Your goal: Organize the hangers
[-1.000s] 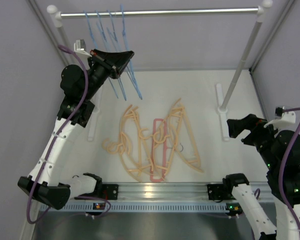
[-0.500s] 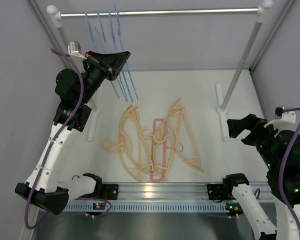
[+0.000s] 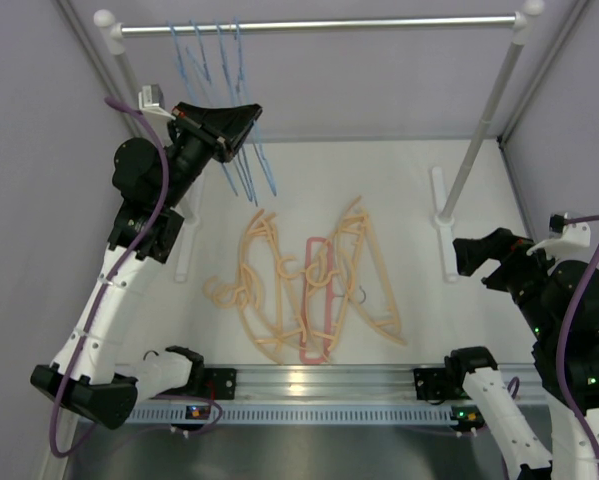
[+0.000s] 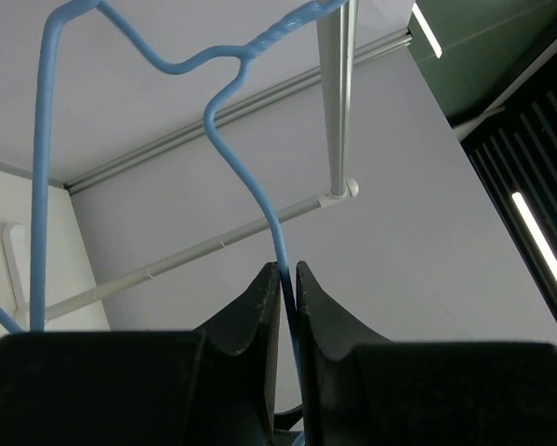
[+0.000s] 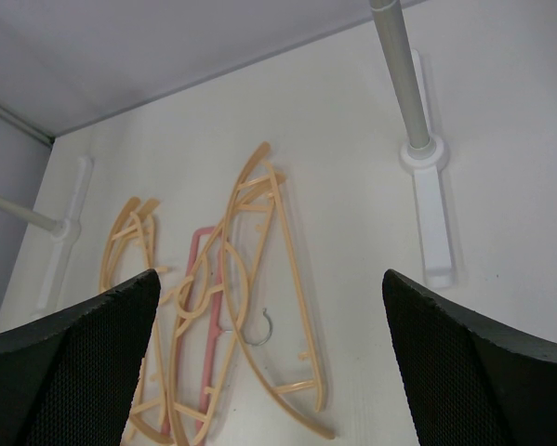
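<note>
Several thin light-blue hangers (image 3: 219, 60) hang at the left end of the silver rail (image 3: 379, 22). My left gripper (image 3: 241, 118) is raised among them. In the left wrist view the wire of the rightmost blue hanger (image 4: 250, 177) runs down between the left gripper's (image 4: 289, 269) jaws, which stand barely apart around it, with slivers of light beside the wire. Several peach-orange hangers (image 3: 269, 290) lie tangled on the table with one pink-red hanger (image 3: 317, 300). My right gripper (image 3: 481, 268) hovers wide open and empty at the right, above the pile (image 5: 278, 251).
The rail rests on two white posts; the right post (image 3: 479, 130) slants down to its base (image 3: 444, 225), and the left base (image 3: 184, 250) lies by the left arm. An aluminium mounting bar (image 3: 319, 380) runs along the near edge. Grey walls enclose the table.
The left arm has shifted slightly to the left. The right arm has not moved.
</note>
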Robot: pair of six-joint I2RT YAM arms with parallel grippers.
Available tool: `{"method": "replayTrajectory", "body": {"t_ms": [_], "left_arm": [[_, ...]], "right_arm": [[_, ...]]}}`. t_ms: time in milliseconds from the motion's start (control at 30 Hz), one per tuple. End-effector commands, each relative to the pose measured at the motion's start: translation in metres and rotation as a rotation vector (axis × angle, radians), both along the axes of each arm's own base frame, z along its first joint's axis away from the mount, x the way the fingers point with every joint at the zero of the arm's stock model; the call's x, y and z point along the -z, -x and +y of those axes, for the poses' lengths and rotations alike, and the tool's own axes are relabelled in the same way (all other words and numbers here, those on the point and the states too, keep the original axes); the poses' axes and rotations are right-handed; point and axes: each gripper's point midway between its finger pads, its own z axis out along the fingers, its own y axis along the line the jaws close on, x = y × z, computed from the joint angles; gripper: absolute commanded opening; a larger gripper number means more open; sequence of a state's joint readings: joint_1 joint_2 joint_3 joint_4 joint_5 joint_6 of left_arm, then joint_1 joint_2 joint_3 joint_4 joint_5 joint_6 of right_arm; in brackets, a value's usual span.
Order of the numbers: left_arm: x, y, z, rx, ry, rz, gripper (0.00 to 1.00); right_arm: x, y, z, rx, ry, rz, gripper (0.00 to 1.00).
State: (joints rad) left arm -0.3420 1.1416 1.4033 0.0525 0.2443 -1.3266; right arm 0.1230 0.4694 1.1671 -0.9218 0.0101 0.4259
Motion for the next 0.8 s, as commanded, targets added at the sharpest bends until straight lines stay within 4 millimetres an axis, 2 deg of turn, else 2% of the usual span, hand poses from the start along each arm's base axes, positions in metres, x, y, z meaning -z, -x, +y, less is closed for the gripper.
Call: {"method": "replayTrajectory", "body": {"t_ms": [0,233,400,667,767], "left_arm": [[-0.013,0.005,0.001,0.012,0.023,-0.049,0.17],[-0.009,0.004,-0.001,0.022,0.022,-0.038,0.22],[-0.015,0.01,0.002,0.018,0.025,-0.056,0.26],[-0.019,0.019,0.002,0.028,0.016,-0.078,0.39],[-0.021,0.024,0.003,0.032,0.011,-0.089,0.4]], "right_arm": [[-0.006,0.004,-0.002,0.0,0.019,-0.01,0.99],[-0.006,0.007,-0.002,0.001,0.017,-0.01,0.99],[-0.005,0.008,-0.002,0.002,0.016,-0.01,0.99],[-0.007,0.011,-0.003,0.002,0.015,-0.017,0.99],[-0.008,0.012,0.002,-0.023,0.006,-0.019,1.0]]}}
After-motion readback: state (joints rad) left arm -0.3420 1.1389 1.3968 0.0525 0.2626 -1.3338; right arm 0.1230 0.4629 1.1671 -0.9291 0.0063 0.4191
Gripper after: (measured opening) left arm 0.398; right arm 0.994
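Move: The left fingertips are still around the near shoulder wire of the rightmost blue hanger, whose middle lies some 6 cm ahead and 6 cm below. The rail is about 10 cm ahead and 9 cm above; the next blue hanger stands roughly 5 cm to the left of this one. From the idle right hand, the rightmost blue hanger is about 22 cm ahead, 48 cm left and 12 cm higher. The left hand stays within 0.5 cm near the rail, fingers opening further around the blue hanger's wire. ##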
